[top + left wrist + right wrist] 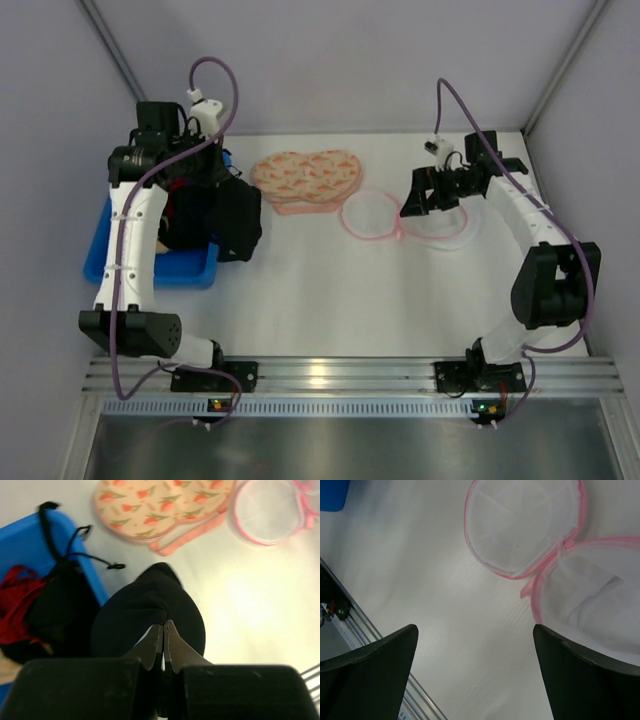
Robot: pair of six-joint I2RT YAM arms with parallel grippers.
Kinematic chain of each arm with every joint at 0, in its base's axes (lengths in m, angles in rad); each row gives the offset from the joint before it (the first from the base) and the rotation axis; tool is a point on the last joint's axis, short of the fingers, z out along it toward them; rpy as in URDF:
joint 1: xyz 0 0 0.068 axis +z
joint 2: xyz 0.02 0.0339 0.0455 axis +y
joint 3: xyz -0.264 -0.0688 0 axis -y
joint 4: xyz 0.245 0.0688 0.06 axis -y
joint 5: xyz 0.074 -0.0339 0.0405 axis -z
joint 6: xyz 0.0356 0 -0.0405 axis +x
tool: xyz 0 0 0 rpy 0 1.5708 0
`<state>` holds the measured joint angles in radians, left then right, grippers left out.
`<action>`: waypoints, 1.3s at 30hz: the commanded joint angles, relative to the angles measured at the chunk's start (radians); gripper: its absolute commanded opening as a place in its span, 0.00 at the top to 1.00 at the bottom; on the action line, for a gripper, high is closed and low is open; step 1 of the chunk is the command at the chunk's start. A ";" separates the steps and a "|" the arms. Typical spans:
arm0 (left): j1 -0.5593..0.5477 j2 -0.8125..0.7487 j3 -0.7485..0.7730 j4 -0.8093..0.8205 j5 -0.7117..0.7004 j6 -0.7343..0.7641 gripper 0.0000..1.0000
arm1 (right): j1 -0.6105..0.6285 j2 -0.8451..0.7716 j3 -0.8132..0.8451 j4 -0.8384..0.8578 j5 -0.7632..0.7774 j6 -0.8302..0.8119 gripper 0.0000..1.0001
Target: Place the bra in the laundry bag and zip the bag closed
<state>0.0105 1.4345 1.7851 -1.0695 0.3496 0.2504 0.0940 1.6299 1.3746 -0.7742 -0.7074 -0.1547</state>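
The bra (150, 607), a black fabric piece, hangs from my left gripper (164, 626), whose fingers are shut on its upper fold. From above, the bra (238, 220) droops beside the right edge of the blue bin. The laundry bag (372, 215) lies unzipped on the table as two white mesh rounds with pink rims (525, 525). Over the bag's right half hovers my right gripper (421, 196), open with nothing between its fingers (475, 630). The bag (270, 507) also shows at the top right of the left wrist view.
A blue bin (100, 258) at the left holds red and black garments (20, 610), and a black strap (75, 545) trails over its rim. A peach-pink heart-shaped patterned piece (307, 177) lies at the back centre. A metal rail (330, 375) runs along the near edge.
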 commanded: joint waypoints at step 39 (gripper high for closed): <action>-0.501 0.000 -0.559 0.375 0.104 -0.180 0.41 | 0.030 -0.203 -0.313 -0.040 -0.172 -0.112 0.03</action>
<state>-0.4957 1.5497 1.2190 -0.7605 0.5068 0.0753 0.0875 1.4803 1.0748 -0.8524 -0.8524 -0.2352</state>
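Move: The left hand already grips the black bra, hanging clear over the blue bin's right edge. The open table patch it goes to lies about 8 cm back, 15 cm right and 31 cm down. The bin's middle is some 22 cm left and 3 ahead, the patterned pouch 23 ahead and 14 right, the laundry bag 10 ahead and 44 right. From the open right hand, the bra is about 43 cm left, level ahead; the bag is 10 ahead, just right. Swinging right with a small forward arc, then sweeping back and down, the left hand carries the bra away from the bin to the open table, ending roughly 19 cm right, 19 down and 10 back. It tips down some 30 degrees, turns clockwise, opens about halfway and starts to rise. The right hand, wide open and empty, draws back nearly 10 cm and sinks a little, off the bag towards the bare table. ##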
